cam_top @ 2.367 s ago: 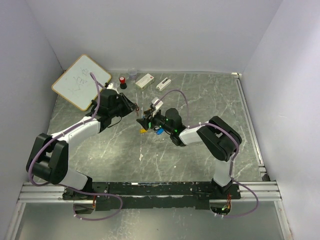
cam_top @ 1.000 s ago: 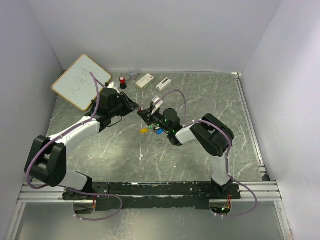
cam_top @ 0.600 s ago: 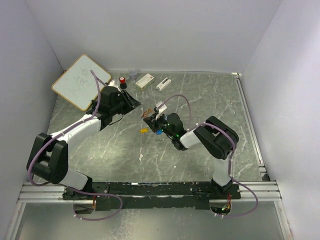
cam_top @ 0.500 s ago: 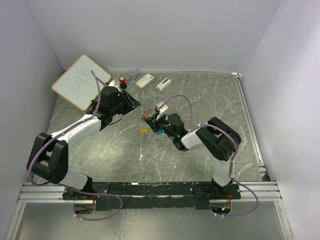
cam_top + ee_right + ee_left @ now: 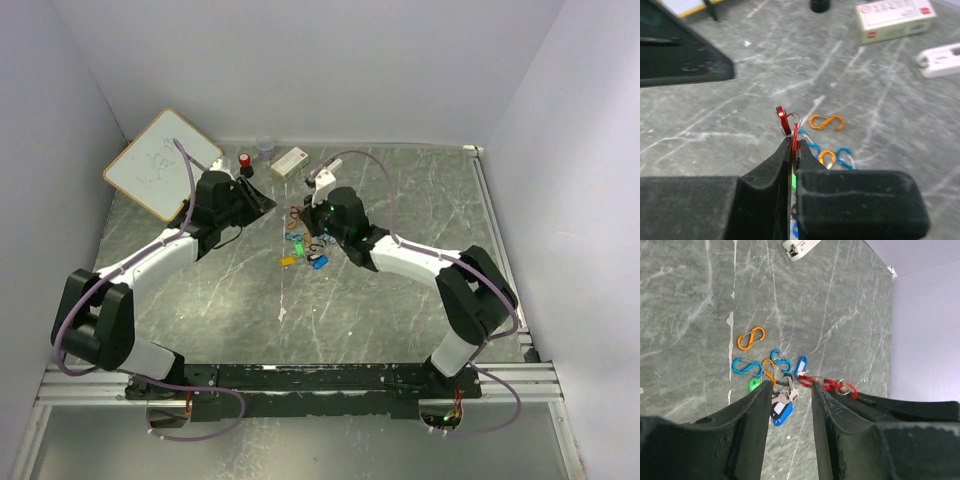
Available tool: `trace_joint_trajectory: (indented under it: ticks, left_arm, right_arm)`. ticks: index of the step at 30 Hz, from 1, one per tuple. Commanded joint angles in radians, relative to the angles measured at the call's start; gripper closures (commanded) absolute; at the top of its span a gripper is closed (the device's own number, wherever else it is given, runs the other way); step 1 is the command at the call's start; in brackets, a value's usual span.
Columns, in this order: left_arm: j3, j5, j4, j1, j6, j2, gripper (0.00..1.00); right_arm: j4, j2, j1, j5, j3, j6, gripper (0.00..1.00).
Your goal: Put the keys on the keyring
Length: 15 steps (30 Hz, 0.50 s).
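Note:
The keys (image 5: 303, 254) lie in a loose heap on the marble table: blue-headed tags (image 5: 782, 414), a green one (image 5: 755, 385), metal keys and S-clips in orange (image 5: 751, 337) and blue. My right gripper (image 5: 794, 142) is shut on a red keyring clip (image 5: 785, 120) with a small metal ring, held above the heap (image 5: 826, 156). In the left wrist view the red keyring (image 5: 832, 385) pokes out just right of my left gripper (image 5: 789, 388). That gripper is open with nothing between its fingers and hovers over the heap. From above, my left gripper (image 5: 266, 203) sits left of my right gripper (image 5: 303, 218).
A whiteboard (image 5: 160, 165) leans at the back left. A red-capped black cylinder (image 5: 245, 162), a clear cup (image 5: 265, 148) and a white box (image 5: 290, 161) stand along the back. A white block (image 5: 940, 59) lies beside the box (image 5: 895, 20).
My left gripper has opened wider and stayed nearly in place. My right arm has stretched toward the back of the table, carrying the red keyring up and away from where the grippers met.

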Motion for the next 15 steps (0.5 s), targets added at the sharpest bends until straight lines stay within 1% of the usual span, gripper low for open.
trace_joint_trajectory:
  ticks: [1, 10, 12, 15]
  left_arm:
    - [-0.006, -0.009, 0.010, 0.012, 0.008, -0.038, 0.52]
    - [-0.028, -0.002, 0.009, 0.021, 0.012, -0.058, 0.52]
    - [-0.031, 0.002, 0.010, 0.023, 0.010, -0.058, 0.52]
    - [-0.032, 0.009, 0.014, 0.023, 0.007, -0.056, 0.53]
  right_arm:
    - [-0.326, -0.041, -0.028, 0.155, 0.089, -0.047, 1.00]
    - [-0.603, -0.041, -0.196, 0.238, 0.203, 0.038, 1.00]
    - [-0.639, -0.031, -0.241, 0.238, 0.223, 0.038, 1.00]
    - [-0.643, -0.024, -0.278, 0.233, 0.222, 0.033, 1.00]
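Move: The right hand, already shut on the red carabiner, hangs some 14 cm above the table. The bare tabletop it carries this to lies about 5 cm ahead and 15 cm to its right. The blue-tagged key is around 7 cm ahead and 7 cm right; the nearest loose orange carabiner is some 11 cm ahead and 4 cm left. From the idle left hand, that bare spot is about 23 cm right, 5 cm ahead and 16 cm down. Still pinching the red carabiner in its closed fingertips, the right hand sweeps rightward about 15 cm, gathering speed, and some 5 cm forward, away from the open left gripper and out over the bare table right of the keys. On the way the wrist swings roughly 25 degrees clockwise and the fingers tip farther down. ##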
